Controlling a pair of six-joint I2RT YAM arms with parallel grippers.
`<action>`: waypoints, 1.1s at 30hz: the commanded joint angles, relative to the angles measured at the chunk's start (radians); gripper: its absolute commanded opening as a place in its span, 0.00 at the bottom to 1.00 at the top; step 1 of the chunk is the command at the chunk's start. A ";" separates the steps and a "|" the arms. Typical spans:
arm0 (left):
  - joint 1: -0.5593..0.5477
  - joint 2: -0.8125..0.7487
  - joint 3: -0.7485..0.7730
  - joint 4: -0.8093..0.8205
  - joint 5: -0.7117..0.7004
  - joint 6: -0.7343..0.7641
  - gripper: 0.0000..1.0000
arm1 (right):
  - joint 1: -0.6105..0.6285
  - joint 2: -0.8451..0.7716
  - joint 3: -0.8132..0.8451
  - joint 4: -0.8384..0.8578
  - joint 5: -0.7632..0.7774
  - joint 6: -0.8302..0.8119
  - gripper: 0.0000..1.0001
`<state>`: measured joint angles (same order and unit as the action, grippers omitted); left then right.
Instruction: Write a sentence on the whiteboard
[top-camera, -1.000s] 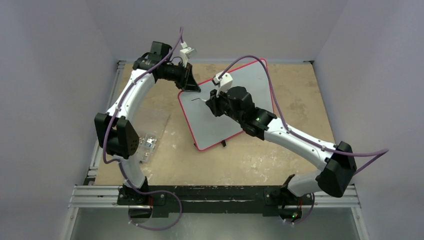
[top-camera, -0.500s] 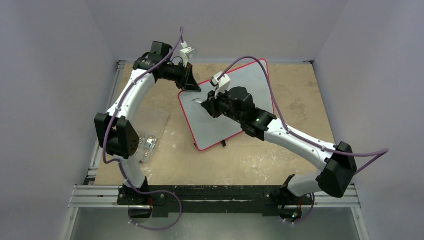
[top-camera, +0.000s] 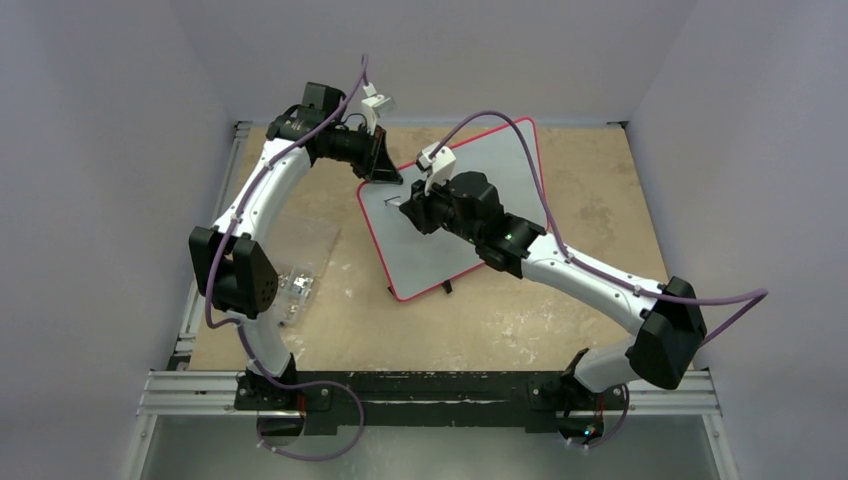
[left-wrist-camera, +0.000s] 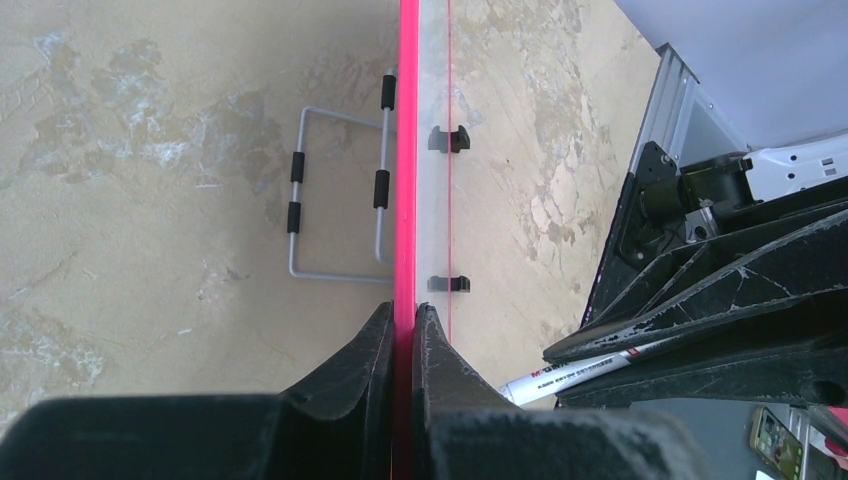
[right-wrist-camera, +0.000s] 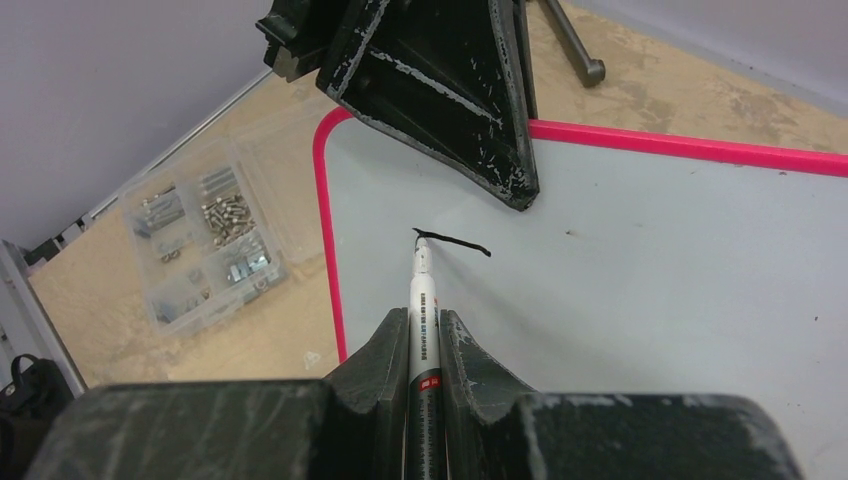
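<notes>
The whiteboard (top-camera: 430, 255) lies tilted on the table, white with a thin red rim. My left gripper (top-camera: 383, 172) is shut on that rim (left-wrist-camera: 408, 150) at the board's far left corner, one finger on each side (left-wrist-camera: 402, 315). My right gripper (right-wrist-camera: 424, 318) is shut on a white marker (right-wrist-camera: 423, 295), which points left with its tip on the board (right-wrist-camera: 650, 260). Of the sentence, only one short black stroke (right-wrist-camera: 455, 242) shows, running right from the tip. In the top view the right gripper (top-camera: 415, 208) hangs over the board's upper left part.
A clear plastic box of screws (top-camera: 297, 288) sits on the table left of the board (right-wrist-camera: 205, 245). A grey wire stand (left-wrist-camera: 335, 190) lies beside the rim, and black clips (left-wrist-camera: 449, 139) grip the board's edge. Metal rails border the table's left and near sides.
My right gripper has moved the marker slightly left across the board. The left arm has stayed where it was.
</notes>
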<state>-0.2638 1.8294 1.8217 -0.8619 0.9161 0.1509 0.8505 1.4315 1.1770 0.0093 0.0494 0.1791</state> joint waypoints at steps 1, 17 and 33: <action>-0.034 -0.021 0.012 -0.045 -0.026 0.081 0.00 | -0.001 -0.001 0.051 0.032 0.046 0.005 0.00; -0.037 -0.019 0.015 -0.052 -0.026 0.082 0.00 | -0.001 -0.001 -0.019 -0.031 0.014 -0.003 0.00; -0.038 -0.021 0.016 -0.056 -0.031 0.085 0.00 | -0.001 -0.082 -0.151 -0.050 -0.030 0.064 0.00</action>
<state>-0.2646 1.8290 1.8217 -0.8623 0.9047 0.1596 0.8516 1.3827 1.0424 -0.0299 0.0303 0.2214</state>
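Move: Right hand, holding the marker: the left end of the short black stroke, where the pen tip is, lies about 4 cm ahead, 5 cm left and 2 cm below. The board's left edge is some 9 cm left and 3 cm ahead, level with that mark. The left gripper pinches the top edge about 6 cm ahead, 3 cm left and 2 cm above. From the left hand, the mark sits about 2 cm back, 2 cm left and 4 cm below. Keep the marker pinched and its tip against the whiteboard; linger at the left end of the short stroke, then draw the right hand down about 5 cm, coming back and to the right by some 2 cm each, dragging the tip down the board away from the left gripper. Let the fingers tip downward about 5 degrees, and keep the left gripper clamped on the top edge. ##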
